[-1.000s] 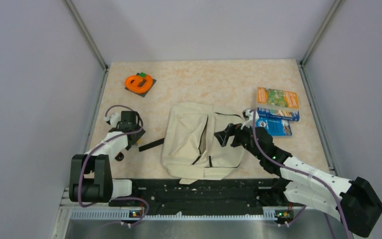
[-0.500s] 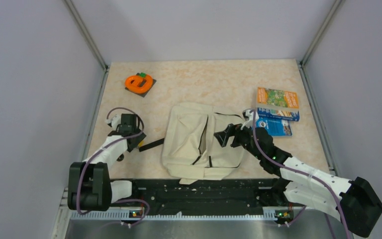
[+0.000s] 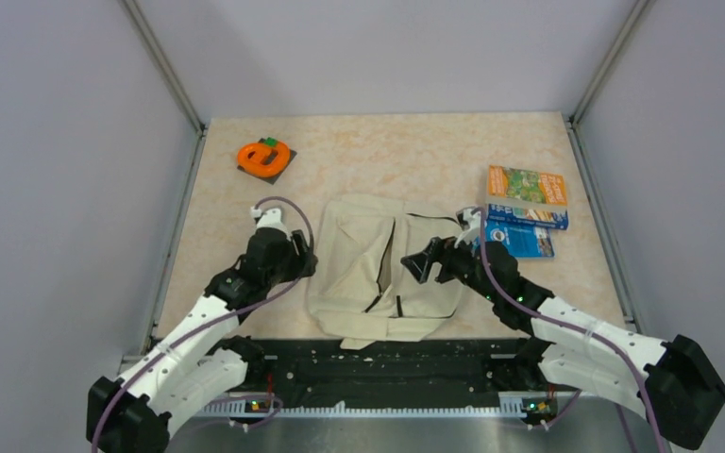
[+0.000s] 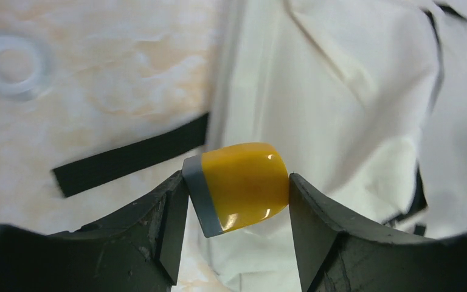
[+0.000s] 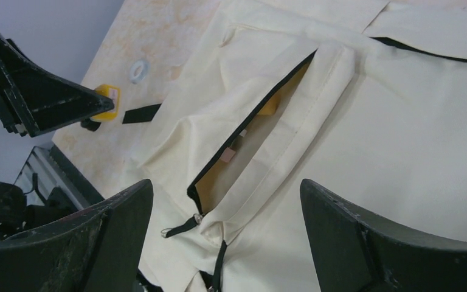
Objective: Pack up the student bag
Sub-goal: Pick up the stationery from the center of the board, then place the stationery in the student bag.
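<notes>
The student bag lies flat in the middle of the table, cream with black trim, and its zipped pocket gapes open. My left gripper hangs over the bag's left edge, shut on a small yellow block with a grey band. In the left wrist view the left gripper pinches that block from both sides above the cream fabric. My right gripper hovers over the bag's right half. The right wrist view shows the right gripper open and empty above the zipper pull.
A loose black strap and a white ring lie on the table left of the bag. An orange booklet and blue booklets sit at the right. An orange roll on a dark base stands at the back left.
My left gripper closed on the yellow block near the left of the table, then the arm swung right, carrying it to the bag's left edge. The right arm has stayed still.
</notes>
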`<control>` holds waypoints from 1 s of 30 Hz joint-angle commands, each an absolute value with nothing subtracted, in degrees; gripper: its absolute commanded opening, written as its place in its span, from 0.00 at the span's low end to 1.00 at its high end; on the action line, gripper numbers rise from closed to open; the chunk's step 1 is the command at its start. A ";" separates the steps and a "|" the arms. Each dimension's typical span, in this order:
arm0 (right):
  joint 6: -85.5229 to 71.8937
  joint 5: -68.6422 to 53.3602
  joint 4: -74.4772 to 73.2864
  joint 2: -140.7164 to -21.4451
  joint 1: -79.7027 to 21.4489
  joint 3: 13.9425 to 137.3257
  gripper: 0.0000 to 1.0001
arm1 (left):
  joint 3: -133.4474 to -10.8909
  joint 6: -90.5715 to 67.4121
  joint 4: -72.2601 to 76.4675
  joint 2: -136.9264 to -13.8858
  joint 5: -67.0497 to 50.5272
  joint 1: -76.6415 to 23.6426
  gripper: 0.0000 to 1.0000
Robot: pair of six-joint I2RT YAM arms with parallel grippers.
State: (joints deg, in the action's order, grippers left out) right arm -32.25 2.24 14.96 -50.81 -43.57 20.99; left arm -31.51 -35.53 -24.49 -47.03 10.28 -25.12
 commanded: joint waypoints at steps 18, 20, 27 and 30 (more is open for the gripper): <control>-45.29 -32.75 23.06 -64.62 -43.07 28.76 0.74 | -44.31 -11.18 -12.84 -59.02 5.68 -62.73 0.38; -45.84 -33.82 24.02 -64.84 -43.14 28.63 0.71 | -44.75 -10.23 -12.60 -60.05 6.39 -63.92 0.38; -47.91 -35.67 27.06 -66.77 -43.24 28.06 0.54 | -45.12 -8.88 -9.92 -61.35 8.50 -65.98 0.38; -48.32 -36.32 28.09 -67.51 -43.25 27.87 0.50 | -44.58 -8.86 -8.69 -60.81 9.02 -66.09 0.38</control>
State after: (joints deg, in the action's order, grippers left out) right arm -46.87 -33.87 23.62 -66.57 -43.31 26.79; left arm -42.87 -10.09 -13.89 -61.45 6.96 -65.63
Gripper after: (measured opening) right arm 0.516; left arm 0.618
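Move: My left hand already grips the yellow-grey piece, and it goes to my open right gripper, about 27 cm to its right, 2 cm back and 3 cm higher. So the piece lies some 27 cm left of my right hand, 2 cm ahead and 3 cm lower. From my left hand, the bag opening is roughly 19 cm right, 4 ahead and 7 below, and the black strap 5 cm left, 2 ahead and 10 below. I bring both hands together over the near part of the bag. My left hand keeps its grip and sweeps about 19 cm right and 9 cm back, rising a little and swinging some 60 degrees clockwise. My right hand comes about 10 cm left and back, turns counter-clockwise, tips down, and partly closes its fingers around the piece. ##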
